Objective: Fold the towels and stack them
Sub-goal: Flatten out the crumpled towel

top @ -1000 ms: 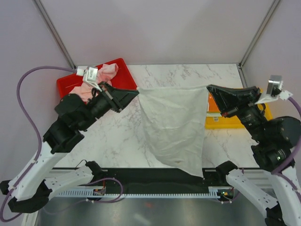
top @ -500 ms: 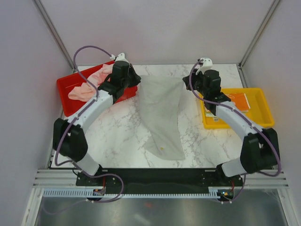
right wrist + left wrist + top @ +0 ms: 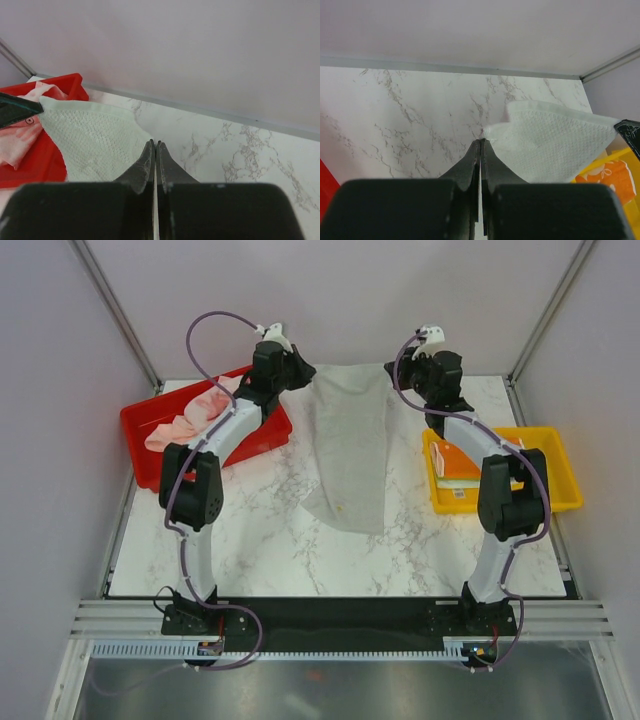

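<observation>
A pale mint towel (image 3: pixel 345 445) is stretched between my two grippers at the far edge of the table, and its lower part trails toward the near side on the marble. My left gripper (image 3: pixel 306 371) is shut on the towel's left top corner (image 3: pixel 492 131). My right gripper (image 3: pixel 391 371) is shut on the right top corner (image 3: pixel 142 134). The left wrist view has the left gripper (image 3: pixel 481 141) pinching the waffle-textured towel (image 3: pixel 555 145). In the right wrist view my right gripper (image 3: pixel 155 143) pinches that towel (image 3: pixel 90 140). More pink towels (image 3: pixel 195 412) lie in the red tray.
The red tray (image 3: pixel 142 428) stands at the far left. A yellow tray (image 3: pixel 545 475) at the right holds a folded orange towel with white print (image 3: pixel 460 466). The back wall rises just behind both grippers.
Both arms have stretched out from high over the table to the far edge, carrying the towel with them. The towel has narrowed and its lower end has slid away from the front edge.
</observation>
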`<state>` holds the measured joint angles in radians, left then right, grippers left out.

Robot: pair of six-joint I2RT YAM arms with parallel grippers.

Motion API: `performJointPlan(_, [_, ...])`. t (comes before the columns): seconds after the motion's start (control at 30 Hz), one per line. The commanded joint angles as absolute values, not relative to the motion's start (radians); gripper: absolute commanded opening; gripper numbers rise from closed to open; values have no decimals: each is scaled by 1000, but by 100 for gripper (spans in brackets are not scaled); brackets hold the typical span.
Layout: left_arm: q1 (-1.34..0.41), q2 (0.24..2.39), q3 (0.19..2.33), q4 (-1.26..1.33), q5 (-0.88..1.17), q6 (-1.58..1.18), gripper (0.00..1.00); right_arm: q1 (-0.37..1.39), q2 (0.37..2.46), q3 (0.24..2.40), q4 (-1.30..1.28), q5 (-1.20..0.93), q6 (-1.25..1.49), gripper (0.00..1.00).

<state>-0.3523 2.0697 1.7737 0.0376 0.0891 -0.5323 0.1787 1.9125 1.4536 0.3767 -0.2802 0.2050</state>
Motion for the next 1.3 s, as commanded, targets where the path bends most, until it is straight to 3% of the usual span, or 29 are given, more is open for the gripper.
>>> performJointPlan(0.0, [-333, 2024, 1806, 132, 133, -466, 2, 140, 1850, 1448, 483, -293, 181, 0])
performJointPlan(0.27, [-371, 1639, 1489, 126, 130, -423, 2, 133, 1536, 1301, 315, -474, 221, 0])
performJointPlan(0.4, [-429, 1343, 1303, 66, 160, -414, 2, 140, 1198, 1149, 206, -563, 248, 0])
performJointPlan(0.53, [-582, 1027, 1168, -39, 106, -428, 2, 143, 909, 1017, 115, -598, 331, 0])
performJointPlan(0.67, [-707, 890, 1123, -101, 55, -491, 2, 144, 708, 1014, 107, -629, 439, 0])
performJointPlan(0.87, [-746, 938, 1201, -121, 3, -482, 2, 144, 757, 1109, 155, -577, 514, 0])
performJointPlan(0.93, [-746, 1006, 1297, -187, -120, -453, 2, 144, 814, 1164, 137, -526, 471, 0])
performJointPlan(1.07, [-710, 1195, 1426, -216, -227, -338, 2, 144, 1039, 1200, 176, -489, 404, 0])
performJointPlan(1.27, [-482, 1544, 1606, -150, -81, -391, 2, 138, 1425, 1319, 271, -457, 273, 0])
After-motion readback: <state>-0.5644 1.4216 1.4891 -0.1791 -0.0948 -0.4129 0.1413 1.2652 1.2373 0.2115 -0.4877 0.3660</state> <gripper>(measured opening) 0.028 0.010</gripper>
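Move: Both grippers already pinch the grey towel's upper corners over the far table edge. Its loose end lies back on the table, from the left hand about 32 cm back, 7 right and 22 below. The open middle of the table is some 19 cm back and 8 right; the red bin about 9 back and 22 left. From the right hand, that open middle is about 19 back, 7 left and 23 below; the yellow bin roughly 20 back and 22 right. Keep both grippers shut on the towel's corners and sweep them together back towards the bases and up, roughly 37 cm back and 25 cm higher, tipping the fingers up some 30 degrees. Then reverse and swing both forward and down again, about halfway back out, levelling the fingers as they go and keeping the towel's top edge stretched between them. ##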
